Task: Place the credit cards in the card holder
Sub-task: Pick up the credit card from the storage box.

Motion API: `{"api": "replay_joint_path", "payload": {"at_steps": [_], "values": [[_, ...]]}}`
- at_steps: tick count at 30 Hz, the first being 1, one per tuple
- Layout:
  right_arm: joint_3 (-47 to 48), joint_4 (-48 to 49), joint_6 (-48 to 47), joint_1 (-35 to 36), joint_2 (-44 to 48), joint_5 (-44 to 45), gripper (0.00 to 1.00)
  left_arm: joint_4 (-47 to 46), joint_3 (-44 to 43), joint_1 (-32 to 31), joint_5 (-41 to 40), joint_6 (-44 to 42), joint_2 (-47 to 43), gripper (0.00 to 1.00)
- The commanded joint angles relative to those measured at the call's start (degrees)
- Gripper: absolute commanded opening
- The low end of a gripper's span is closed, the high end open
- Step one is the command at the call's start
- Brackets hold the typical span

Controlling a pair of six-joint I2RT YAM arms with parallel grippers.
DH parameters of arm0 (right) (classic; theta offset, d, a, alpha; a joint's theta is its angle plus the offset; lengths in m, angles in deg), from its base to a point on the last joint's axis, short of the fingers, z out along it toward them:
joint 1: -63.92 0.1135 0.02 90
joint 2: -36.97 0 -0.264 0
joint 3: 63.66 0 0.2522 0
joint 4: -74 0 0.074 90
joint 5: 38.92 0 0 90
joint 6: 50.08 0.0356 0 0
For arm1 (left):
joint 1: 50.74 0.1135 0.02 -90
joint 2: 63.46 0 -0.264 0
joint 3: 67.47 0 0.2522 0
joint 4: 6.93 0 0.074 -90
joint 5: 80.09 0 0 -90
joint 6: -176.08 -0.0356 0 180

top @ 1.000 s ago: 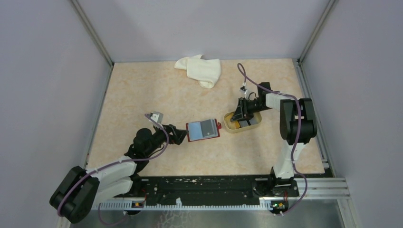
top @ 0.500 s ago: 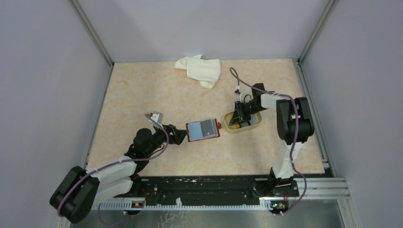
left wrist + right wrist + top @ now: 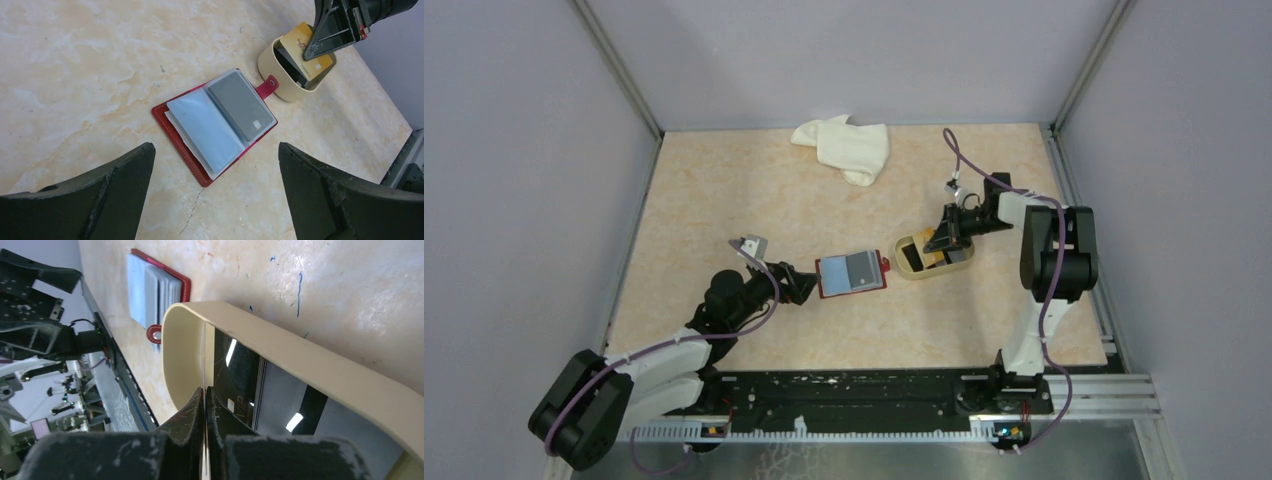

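Note:
The card holder [image 3: 852, 272] lies open on the table, dark red with clear sleeves, and a grey card [image 3: 241, 105] sits in its right pocket. My left gripper [image 3: 802, 287] rests open just left of it, both fingers apart with nothing between them [image 3: 215, 146]. My right gripper [image 3: 941, 240] is shut on a gold credit card [image 3: 301, 41], held edge-up in the beige tray [image 3: 922, 273]. In the right wrist view the fingertips [image 3: 205, 390] pinch the card's thin edge. A dark card [image 3: 237, 375] and a grey card [image 3: 285, 407] still lie in the tray.
A crumpled white cloth [image 3: 844, 145] lies at the back of the table. The beige tray's rim [image 3: 280, 85] touches the holder's snap tab [image 3: 270, 82]. Grey walls and metal rails enclose the table on three sides.
My right gripper has closed onto the gold card and shifted slightly right, with the card still partly in the tray. The left arm and the card holder have not moved.

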Motion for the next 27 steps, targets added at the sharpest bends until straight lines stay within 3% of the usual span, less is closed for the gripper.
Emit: {"api": "replay_joint_path", "payload": {"at_steps": [1,5,13,24,25,27], "values": [[2.6,-2.5,-3.3,-3.1,0.6,-8.4,0.00,-0.4,-1.1,0.2,0.5,0.1,-0.6,0.99],[3.2,-4.1,-4.9,-4.0,-1.6,-9.5,0.13,-0.3,-1.3,0.2,0.6,0.1,-0.3,0.99],[3.6,-5.2,-5.6,-4.0,-4.1,-9.2,0.22,-0.4,-1.2,0.2,0.6,0.1,-0.3,0.99],[3.7,-5.2,-5.1,-4.0,-4.0,-9.4,0.25,-0.4,-1.2,0.2,0.5,0.1,-0.2,0.99],[3.7,-5.3,-5.1,-4.0,-3.8,-9.8,0.24,-0.4,-1.2,0.2,0.5,0.1,-0.2,0.99],[3.8,-5.2,-4.8,-4.1,-3.3,-10.6,0.13,-0.5,-1.2,0.2,0.6,0.0,-0.3,0.99]]}}
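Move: The gold card is already pinched in the right hand, its middle roughly 1 cm left of and 1 cm below the hand point, level fore-and-aft. The storage box is centred some 2 cm back and 1 cm right; the black card stands about 3 cm left and 2 cm back. The card holder lies 15 cm left and 5 cm back. From the left hand, the gold card is about 8 cm ahead and 25 cm right. Easing about 1 cm to its right while rising a little over 1 cm, the right hand then sinks back to its starting height over the storage box and stays there. Its fingertips tip up some 5 to 10 degrees, and the fingers part from shut to about a fifth open, letting go their pinch on the gold card but staying astride it. ##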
